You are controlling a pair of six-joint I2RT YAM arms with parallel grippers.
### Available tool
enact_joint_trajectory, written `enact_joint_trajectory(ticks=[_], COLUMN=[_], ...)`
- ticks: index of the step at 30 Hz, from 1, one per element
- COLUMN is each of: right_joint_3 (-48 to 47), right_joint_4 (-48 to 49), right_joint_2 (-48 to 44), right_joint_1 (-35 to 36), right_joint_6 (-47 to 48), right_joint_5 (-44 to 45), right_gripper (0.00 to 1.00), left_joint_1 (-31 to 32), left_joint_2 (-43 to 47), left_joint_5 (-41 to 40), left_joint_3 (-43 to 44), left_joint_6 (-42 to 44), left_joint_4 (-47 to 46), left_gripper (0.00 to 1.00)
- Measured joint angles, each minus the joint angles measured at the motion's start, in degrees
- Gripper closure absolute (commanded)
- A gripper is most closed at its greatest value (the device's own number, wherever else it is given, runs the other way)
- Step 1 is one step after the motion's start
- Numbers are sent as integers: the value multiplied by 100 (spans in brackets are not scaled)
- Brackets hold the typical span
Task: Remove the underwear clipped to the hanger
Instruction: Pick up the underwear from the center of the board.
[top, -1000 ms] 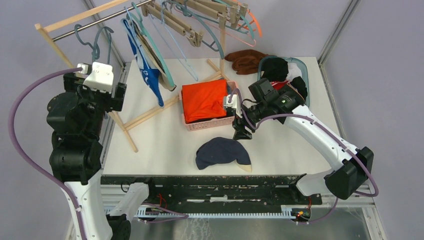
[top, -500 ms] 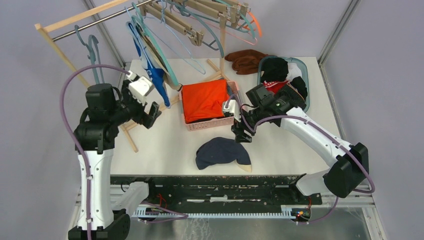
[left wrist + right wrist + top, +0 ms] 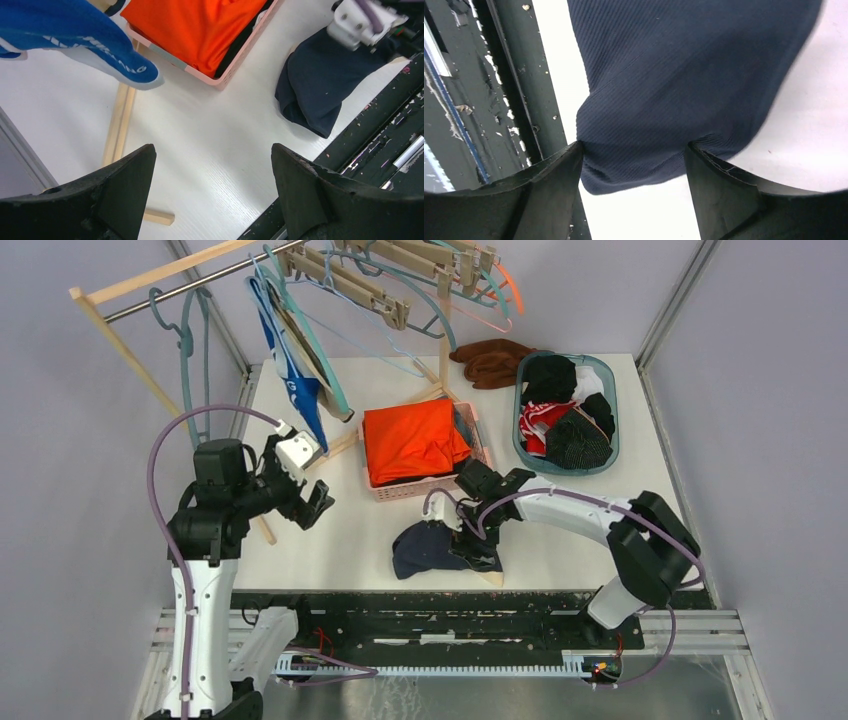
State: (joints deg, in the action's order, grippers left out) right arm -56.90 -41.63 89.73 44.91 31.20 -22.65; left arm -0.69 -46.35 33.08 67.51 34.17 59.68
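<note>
Royal blue and white underwear hangs clipped to a teal hanger on the rack. Dark navy underwear lies on the table near the front edge, a beige corner showing beside it. My right gripper is low over the navy piece, open, its fingers set wide on either side of the fabric's bunched edge. My left gripper hovers open above bare table, below the blue underwear, holding nothing.
A pink basket holds a large orange garment. A teal basket of mixed clothes stands at the back right, with a brown cloth to its left. The wooden rack's foot bar crosses the table. The table's dark front rail runs just beside the navy piece.
My left arm swung down from beside the rack to over the table. My right arm moved from the pink basket's side down onto the navy underwear, and its jaws widened.
</note>
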Motion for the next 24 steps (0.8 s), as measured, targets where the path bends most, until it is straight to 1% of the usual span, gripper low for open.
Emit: enact_joint_trajectory(ticks=[2, 4, 5, 7, 8, 9, 12, 13, 16, 20, 22, 24], right_joint_3=[-2, -9, -24, -55, -83, -133, -304, -361, -426, -501, -597, -708], right_joint_4=[74, 94, 94, 85, 74, 42, -57, -70, -142, -380, -452, -474], right_joint_2=[199, 358, 450, 573, 619, 651, 654, 638, 452, -186, -581, -951], right_joint_1=[151, 260, 319, 387, 407, 422, 424, 422, 409, 214, -131, -708], right_joint_6=[4, 7, 9, 22, 28, 13, 42, 44, 39, -13, -105, -205], right_joint_5=[94, 162, 197, 221, 221, 221, 221, 225, 278, 376, 385, 374], right_gripper=[24, 32, 39, 60, 69, 77, 96, 98, 99, 99, 99, 99], left_joint_1=[2, 2, 2, 2, 2, 2, 2, 2, 2, 2, 2, 2], left_joint_2=[81, 160, 188, 225, 232, 234, 258, 273, 330, 339, 339, 339], left_joint_5=[20, 28, 31, 31, 28, 28, 13, 2, -79, -339, -487, -603], left_joint_3=[0, 0, 0, 0, 0, -4, -66, -105, -306, -511, -529, -529], left_joint_6=[-2, -2, -2, -2, -2, -2, -7, -9, -26, -162, -262, -326], left_joint_4=[-2, -7, -4, -4, -4, -7, -24, -31, -129, -223, -291, -348], left_gripper=[9, 9, 9, 9, 9, 9, 9, 9, 7, 6, 6, 6])
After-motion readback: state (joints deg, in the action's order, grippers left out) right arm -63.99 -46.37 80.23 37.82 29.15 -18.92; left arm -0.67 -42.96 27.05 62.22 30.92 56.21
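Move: The navy underwear lies spread on the table with its middle about 7 cm to the right hand's left, 2 cm ahead and some 4 cm below; the open fingers are already over its right part. The pink basket with the orange shirt stands about 20 cm ahead and 11 cm left of that hand, the blue basket roughly 27 cm ahead and 17 cm right. From the left hand the underwear is about 27 cm right, 2 cm back and 25 cm below. The underwear's right part is pinched by the right hand, which sinks about 3 cm onto it, easing slightly back and left, and closes its wide-open fingers fully. It then lifts about 10 cm, swinging forward and then rightward towards the blue basket, the wrist turning some 10 degrees clockwise and its fingertips tipping a little forward. ##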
